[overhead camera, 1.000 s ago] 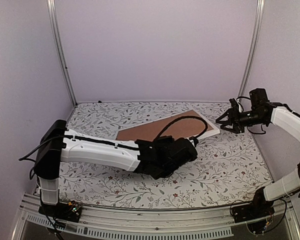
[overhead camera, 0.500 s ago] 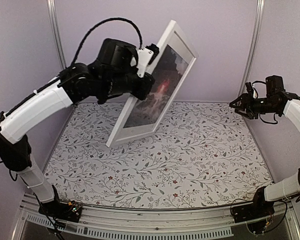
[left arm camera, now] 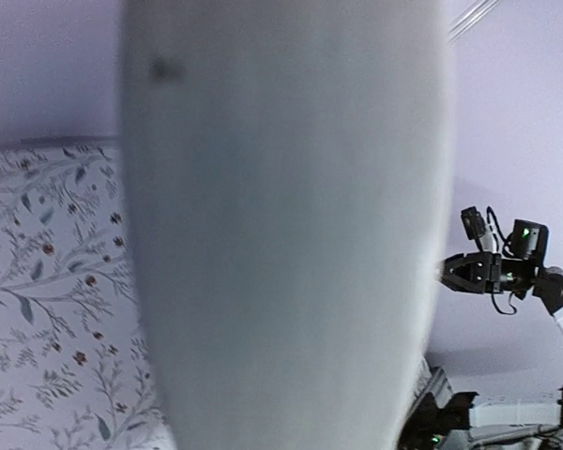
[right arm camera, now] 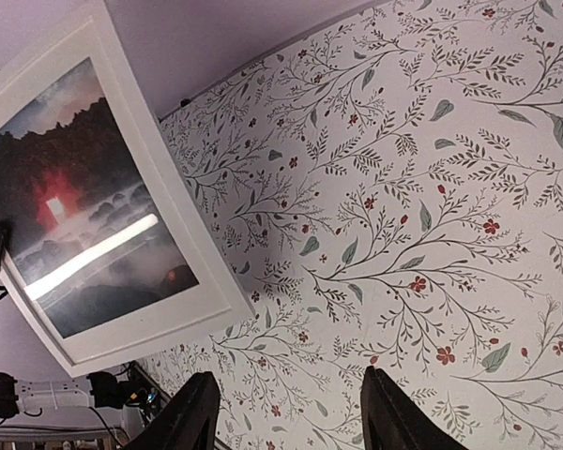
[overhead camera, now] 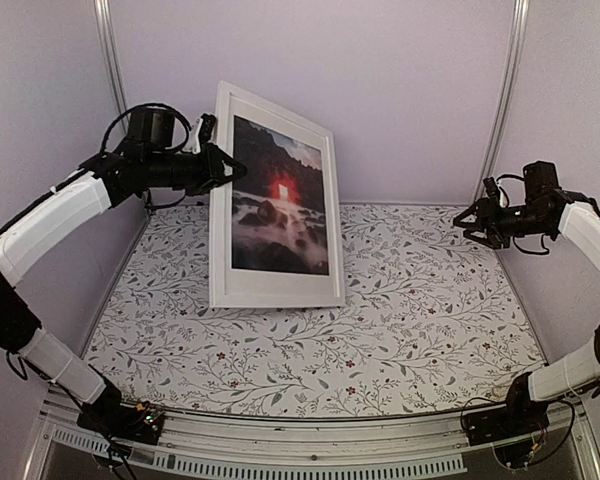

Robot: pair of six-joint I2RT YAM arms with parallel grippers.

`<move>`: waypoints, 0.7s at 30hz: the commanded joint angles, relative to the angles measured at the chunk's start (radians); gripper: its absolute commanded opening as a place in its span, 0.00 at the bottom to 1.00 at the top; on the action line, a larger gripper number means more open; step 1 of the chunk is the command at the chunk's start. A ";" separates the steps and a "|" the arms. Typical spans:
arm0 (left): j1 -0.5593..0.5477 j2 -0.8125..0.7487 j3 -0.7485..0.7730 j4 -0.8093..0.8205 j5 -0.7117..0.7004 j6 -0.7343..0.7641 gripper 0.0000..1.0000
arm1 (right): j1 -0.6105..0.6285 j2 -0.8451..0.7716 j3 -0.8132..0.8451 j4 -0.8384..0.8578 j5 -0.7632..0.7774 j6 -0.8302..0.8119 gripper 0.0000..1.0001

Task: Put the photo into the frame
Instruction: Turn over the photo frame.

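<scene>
The frame (overhead camera: 280, 293), white-rimmed with a wide white border, stands almost upright at the left middle of the table, face toward the near edge. The photo (overhead camera: 278, 210), a dark landscape with a red glow, sits inside it. My left gripper (overhead camera: 218, 168) is shut on the frame's upper left edge. In the left wrist view that blurred white edge (left arm camera: 281, 244) fills the middle of the picture and hides the fingers. My right gripper (overhead camera: 465, 222) hangs open and empty in the air at the far right. The right wrist view shows its fingers (right arm camera: 192, 412) spread, with frame (right arm camera: 183, 281) and photo (right arm camera: 84, 206) beyond.
A floral-patterned cloth covers the table (overhead camera: 430, 320). Purple walls and metal corner posts (overhead camera: 502, 100) close in the back and sides. The right arm (left arm camera: 493, 267) also shows in the left wrist view.
The left arm, low over a brown board a second ago, now holds the framed photo up; the frame has swung from a tilt to nearly upright. The right gripper drifted slightly right.
</scene>
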 commanded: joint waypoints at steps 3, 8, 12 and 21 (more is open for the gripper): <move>0.017 0.013 -0.145 0.518 0.385 -0.325 0.00 | -0.001 0.007 -0.027 0.030 -0.035 -0.027 0.56; 0.017 0.080 -0.285 0.712 0.446 -0.462 0.00 | -0.001 0.008 -0.056 0.045 -0.046 -0.024 0.56; 0.010 0.149 -0.372 0.846 0.478 -0.549 0.00 | -0.001 0.013 -0.076 0.057 -0.054 -0.025 0.56; -0.016 0.327 -0.411 0.986 0.513 -0.612 0.02 | -0.001 0.014 -0.109 0.075 -0.061 -0.021 0.56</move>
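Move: My left hand still grips the left edge of the photo frame, which hangs upright with the photo facing back and up. The frame's middle is about 7 cm ahead of this hand, 11 cm to the right and 7 cm below. The bare table middle, where the frame is headed, lies level with the hand fore and aft, some 20 cm to its right and 35 cm below. From my empty right hand that spot is roughly 35 cm left, 3 cm ahead and 24 cm below. Keeping my left fingers shut on the frame's left edge, I lower it nearly 18 cm towards the bare table, quickly at first, and carry it some 7 cm to the right. The wrist rolls and swings clockwise, about 40 degrees in all, so the frame leans back, top edge away from me, photo side turning upward. My right hand sinks a few centimetres, half open and touching nothing. ##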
